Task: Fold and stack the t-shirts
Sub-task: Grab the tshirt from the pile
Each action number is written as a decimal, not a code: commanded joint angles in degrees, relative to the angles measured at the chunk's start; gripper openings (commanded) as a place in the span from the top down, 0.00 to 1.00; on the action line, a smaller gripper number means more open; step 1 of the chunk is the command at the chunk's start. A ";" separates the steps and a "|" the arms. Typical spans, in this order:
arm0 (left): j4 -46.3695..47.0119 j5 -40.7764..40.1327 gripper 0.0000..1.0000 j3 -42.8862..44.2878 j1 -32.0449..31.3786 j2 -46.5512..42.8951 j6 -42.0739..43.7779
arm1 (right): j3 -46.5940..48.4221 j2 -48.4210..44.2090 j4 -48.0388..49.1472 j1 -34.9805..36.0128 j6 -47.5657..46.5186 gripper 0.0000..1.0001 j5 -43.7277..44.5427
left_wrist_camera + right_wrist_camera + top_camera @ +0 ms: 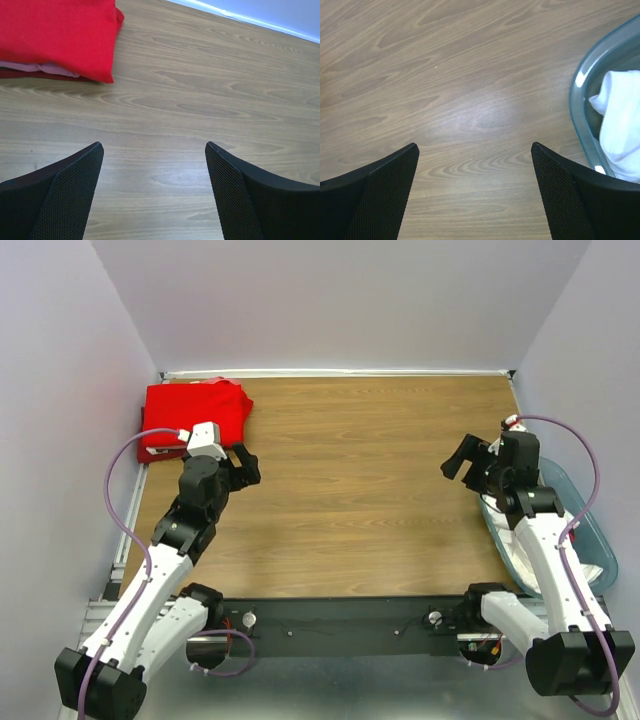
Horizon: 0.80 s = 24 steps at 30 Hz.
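A folded bright red t-shirt [195,415] lies in the table's far left corner; in the left wrist view the red t-shirt [55,35] shows a pale layer under its top fold. My left gripper [243,468] hovers just right of it, open and holding nothing [153,145], over bare wood. A white t-shirt [620,125] lies crumpled inside the blue-tinted plastic tub [577,100] at the right edge. My right gripper [465,458] stands open and holding nothing [474,145] over the table, left of the tub.
The tub [597,540] sits at the table's right side, partly under my right arm. Grey walls close the table in at the back and both sides. The wooden table [360,490] spreads between the two arms.
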 commanded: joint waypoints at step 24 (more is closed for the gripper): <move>1.82 -1.95 0.10 1.62 -0.18 1.70 2.27 | 2.91 5.92 -20.57 -14.32 30.43 0.00 36.54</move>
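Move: The t-shirt pile in the basket has its middle about 19 cm to the right of the right hand, 9 cm back and some 14 cm below. The basket's left rim comes first on the way, roughly 8 cm right, 3 cm back and 9 cm down; the red shirt in the pile lies about 20 cm right and 12 cm back. From the idle left hand the pile is some 63 cm right, 9 cm back and 18 cm down. Rightward, slowly at first and then gathering speed, the right arm carries its open gripper about 13 cm towards the t-shirt pile, arriving above the basket's left part. In the later half it also draws back and sinks by around 4 cm each. The wrist swings clockwise some 50 degrees and tips the fingers a little more steeply down; they stay wide open and touch nothing yet. ##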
